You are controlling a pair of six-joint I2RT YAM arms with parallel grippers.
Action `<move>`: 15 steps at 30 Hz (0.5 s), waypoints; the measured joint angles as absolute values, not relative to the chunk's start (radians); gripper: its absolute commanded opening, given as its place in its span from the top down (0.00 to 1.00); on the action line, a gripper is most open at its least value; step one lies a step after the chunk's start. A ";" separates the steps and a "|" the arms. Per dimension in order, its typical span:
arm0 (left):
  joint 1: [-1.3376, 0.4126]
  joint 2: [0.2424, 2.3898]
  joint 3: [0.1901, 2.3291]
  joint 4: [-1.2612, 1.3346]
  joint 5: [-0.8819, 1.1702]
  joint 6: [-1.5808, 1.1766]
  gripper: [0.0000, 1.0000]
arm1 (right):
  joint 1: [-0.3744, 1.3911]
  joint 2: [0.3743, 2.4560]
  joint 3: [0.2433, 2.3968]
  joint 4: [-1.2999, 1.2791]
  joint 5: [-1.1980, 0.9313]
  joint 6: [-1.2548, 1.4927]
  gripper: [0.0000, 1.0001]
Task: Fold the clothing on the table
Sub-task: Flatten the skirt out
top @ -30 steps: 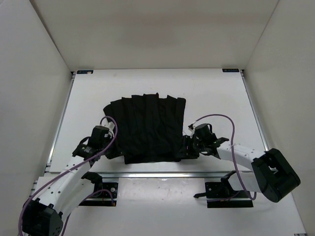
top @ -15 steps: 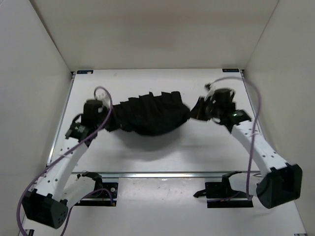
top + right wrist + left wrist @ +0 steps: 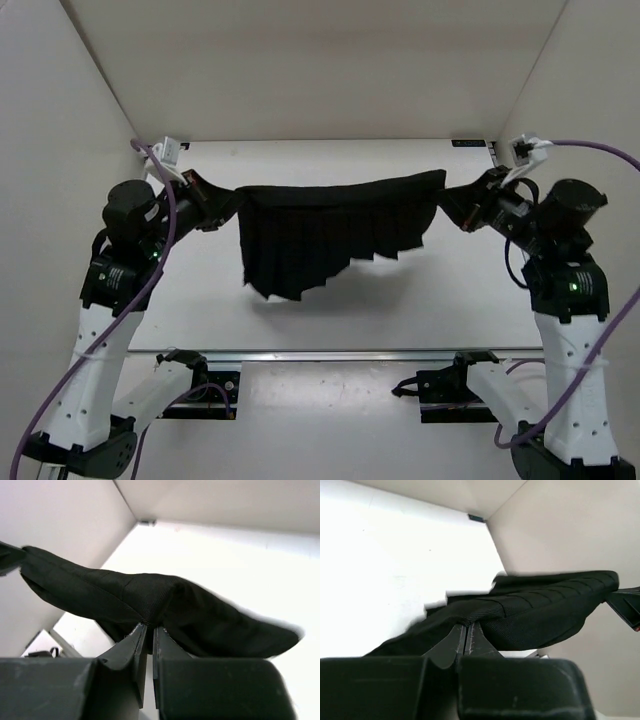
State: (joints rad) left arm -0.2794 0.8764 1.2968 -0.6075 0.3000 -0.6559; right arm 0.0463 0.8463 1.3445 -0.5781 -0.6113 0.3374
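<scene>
The black clothing (image 3: 320, 235) hangs stretched in the air above the white table (image 3: 300, 320), its pleats falling to an uneven hem at about mid-table. My left gripper (image 3: 228, 203) is shut on its left top corner, and my right gripper (image 3: 452, 203) is shut on its right top corner. In the left wrist view the clothing (image 3: 535, 615) runs away from the pinched fingertips (image 3: 459, 630) toward the other arm. In the right wrist view the clothing (image 3: 125, 597) bunches just above the closed fingertips (image 3: 141, 632).
White walls (image 3: 80, 120) enclose the table on the left, back and right. Metal rails (image 3: 330, 352) run along the near edge, with the arm bases (image 3: 200, 385) in front of them. A faint shadow of the garment lies on the tabletop below the hem.
Both arms have risen and spread apart, lifting the clothing from flat on the table to hanging stretched between them. The right gripper closed on its corner during this.
</scene>
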 measured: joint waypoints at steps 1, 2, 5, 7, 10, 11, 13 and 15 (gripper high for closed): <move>-0.275 0.892 1.293 -0.606 0.302 -0.653 1.00 | 0.046 0.876 1.343 -0.588 -0.616 0.331 1.00; -0.270 0.913 1.288 -0.601 0.304 -0.649 1.00 | 0.047 0.908 1.343 -0.591 -0.620 0.326 1.00; -0.256 1.023 1.283 -0.588 0.307 -0.632 1.00 | 0.060 1.041 1.331 -0.556 -0.618 0.316 1.00; -0.251 1.140 1.321 -0.596 0.307 -0.616 1.00 | 0.079 1.156 1.351 -0.537 -0.607 0.309 1.00; -0.240 1.385 1.516 -0.662 0.299 -0.579 1.00 | 0.126 1.387 1.541 -0.615 -0.557 0.284 1.00; -0.237 1.461 1.609 -0.684 0.290 -0.563 1.00 | 0.149 1.455 1.631 -0.627 -0.538 0.274 1.00; -0.232 1.567 1.777 -0.731 0.266 -0.536 1.00 | 0.173 1.524 1.760 -0.628 -0.515 0.263 1.00; -0.225 1.607 1.897 -0.747 0.245 -0.514 1.00 | 0.177 1.518 1.812 -0.607 -0.520 0.263 1.00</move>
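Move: Each hand already holds one top corner of the skirt, stretched between them and hanging in the air. Its body's middle is some 19 cm to the left hand's right and 15 cm below it; from the right hand, it is about 19 cm to the left and 17 cm below, level with both in reach. The table's far edge runs roughly 40 cm straight ahead of either hand and about 40 cm lower, with bare table before it. Forward in one fast swing, both hands carry the pinched skirt about 17 cm towards the table's far edge, dipping some 8 cm on the way and then sweeping back up. The fingers tip down through the dip and partly level again, keeping their hold; near the end the right hand eases a few centimetres left, towards the other. ##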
